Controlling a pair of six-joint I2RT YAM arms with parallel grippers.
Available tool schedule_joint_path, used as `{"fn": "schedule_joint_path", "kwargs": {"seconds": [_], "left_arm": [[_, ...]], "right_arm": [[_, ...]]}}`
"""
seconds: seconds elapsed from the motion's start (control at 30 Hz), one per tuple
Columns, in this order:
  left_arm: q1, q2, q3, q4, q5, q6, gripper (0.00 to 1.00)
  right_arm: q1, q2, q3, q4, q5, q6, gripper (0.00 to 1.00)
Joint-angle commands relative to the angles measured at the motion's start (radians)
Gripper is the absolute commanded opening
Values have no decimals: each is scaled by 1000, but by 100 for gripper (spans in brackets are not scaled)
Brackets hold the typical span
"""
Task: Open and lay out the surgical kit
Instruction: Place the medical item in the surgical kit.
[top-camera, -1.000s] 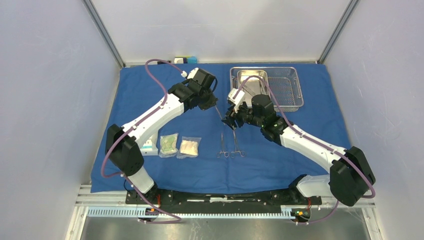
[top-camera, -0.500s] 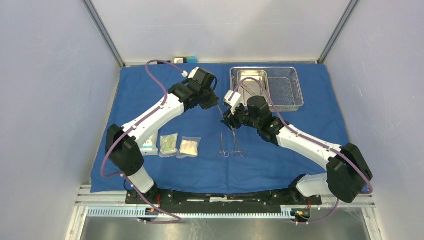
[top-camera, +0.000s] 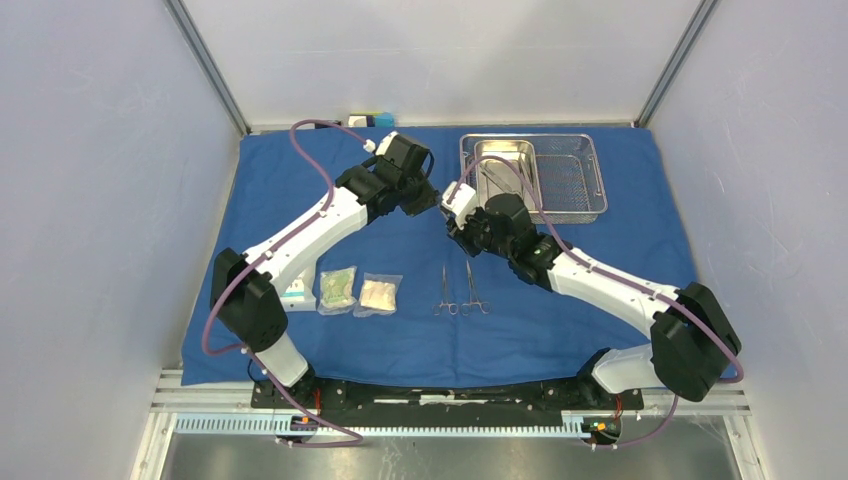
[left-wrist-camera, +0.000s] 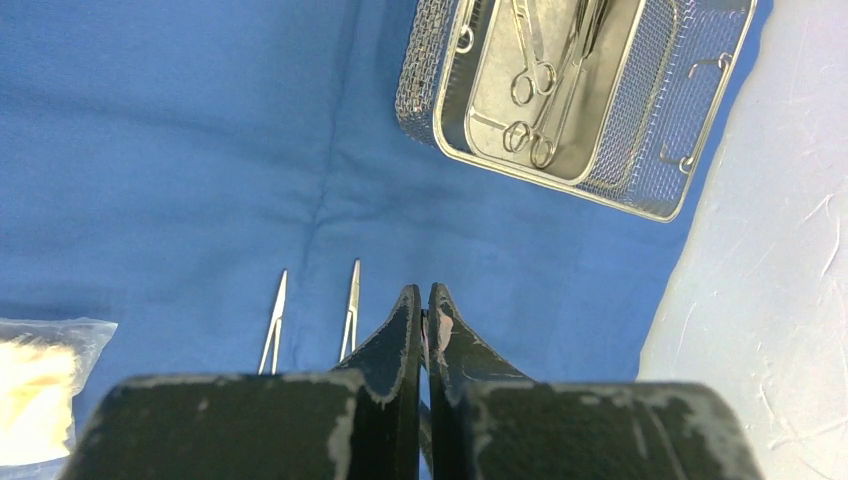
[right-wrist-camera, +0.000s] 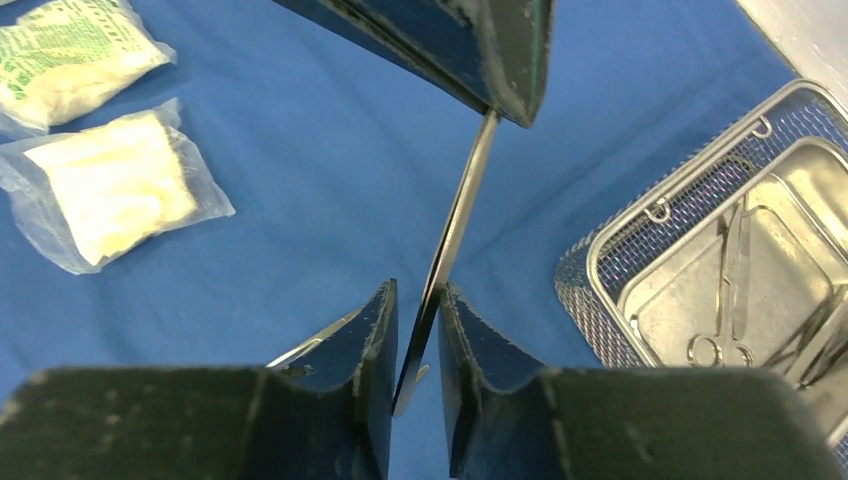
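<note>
The blue cloth wrap (top-camera: 290, 190) lies spread flat. The steel mesh tray (top-camera: 578, 185) stands at the back right, and its inner pan holds several instruments (left-wrist-camera: 535, 80). Two scissor-like instruments (top-camera: 444, 290) (top-camera: 473, 290) lie side by side on the cloth. Clear packets (top-camera: 338, 289) (top-camera: 379, 294) lie to their left. My left gripper (left-wrist-camera: 421, 290) is shut on one end of a slim metal instrument (right-wrist-camera: 462, 215), held above the cloth. My right gripper (right-wrist-camera: 418, 290) straddles its other end. The jaws are narrow, with a gap still showing on one side.
A third packet (top-camera: 297, 293) is partly hidden behind the left arm. Small boxes (top-camera: 370, 120) sit at the cloth's back edge. Grey enclosure walls stand on three sides, with slanted metal posts at the back corners.
My right gripper has stayed beside the left gripper, and its jaws have narrowed around the held instrument. The left arm has barely moved.
</note>
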Motion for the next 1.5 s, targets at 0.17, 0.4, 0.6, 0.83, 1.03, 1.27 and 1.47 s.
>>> {"fn": "schedule_joint_path", "kwargs": {"seconds": [0.17, 0.4, 0.6, 0.83, 1.03, 1.27, 1.47], "left_arm": [[-1, -4, -20, 31, 2, -18, 7], [-1, -5, -31, 68, 14, 14, 16], [1, -20, -42, 154, -8, 167, 51], [4, -108, -103, 278, -126, 454, 86], [4, -194, -166, 402, -234, 703, 100], [10, -268, -262, 481, -195, 865, 100], [59, -285, -328, 517, -107, 860, 100]], "right_arm": [[19, -8, 55, 10, 83, -49, 10], [22, 0, 62, -1, 95, -57, 0], [22, -8, 29, -7, 125, -68, 0], [9, -121, -117, 4, 151, -69, 0], [-63, -220, -217, -26, 95, -40, 0], [-90, -339, -391, -60, 205, 40, 0], [-205, -360, -555, 21, -48, 256, 0]]}}
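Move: The medical item, a slim metal tool, hangs in the left gripper, its middle some 2 cm back, 2 cm right and 2 cm below that hand. Its lower end lies between the right hand's half-open fingers; from there its middle is 2 cm ahead, 2 cm left and 2 cm up. About 16 cm below the right hand are two clamps: the near clamp 5 cm back and 4 cm right, the far clamp 5 cm back and 2 cm left. The wire basket is roughly 21 cm ahead, 18 cm right, 14 cm down. The right fingers shut on the lower end of the medical item and pinch it; only then does the left gripper open wide and let go, backing off some 6 cm left and 5 cm up while its fingers tilt upward. Keeping its pinch, the right hand swings about 12 cm right, 10 cm down and half as far back, towards the bare cloth right of the clamps, yawing clockwise about 15 degrees. ##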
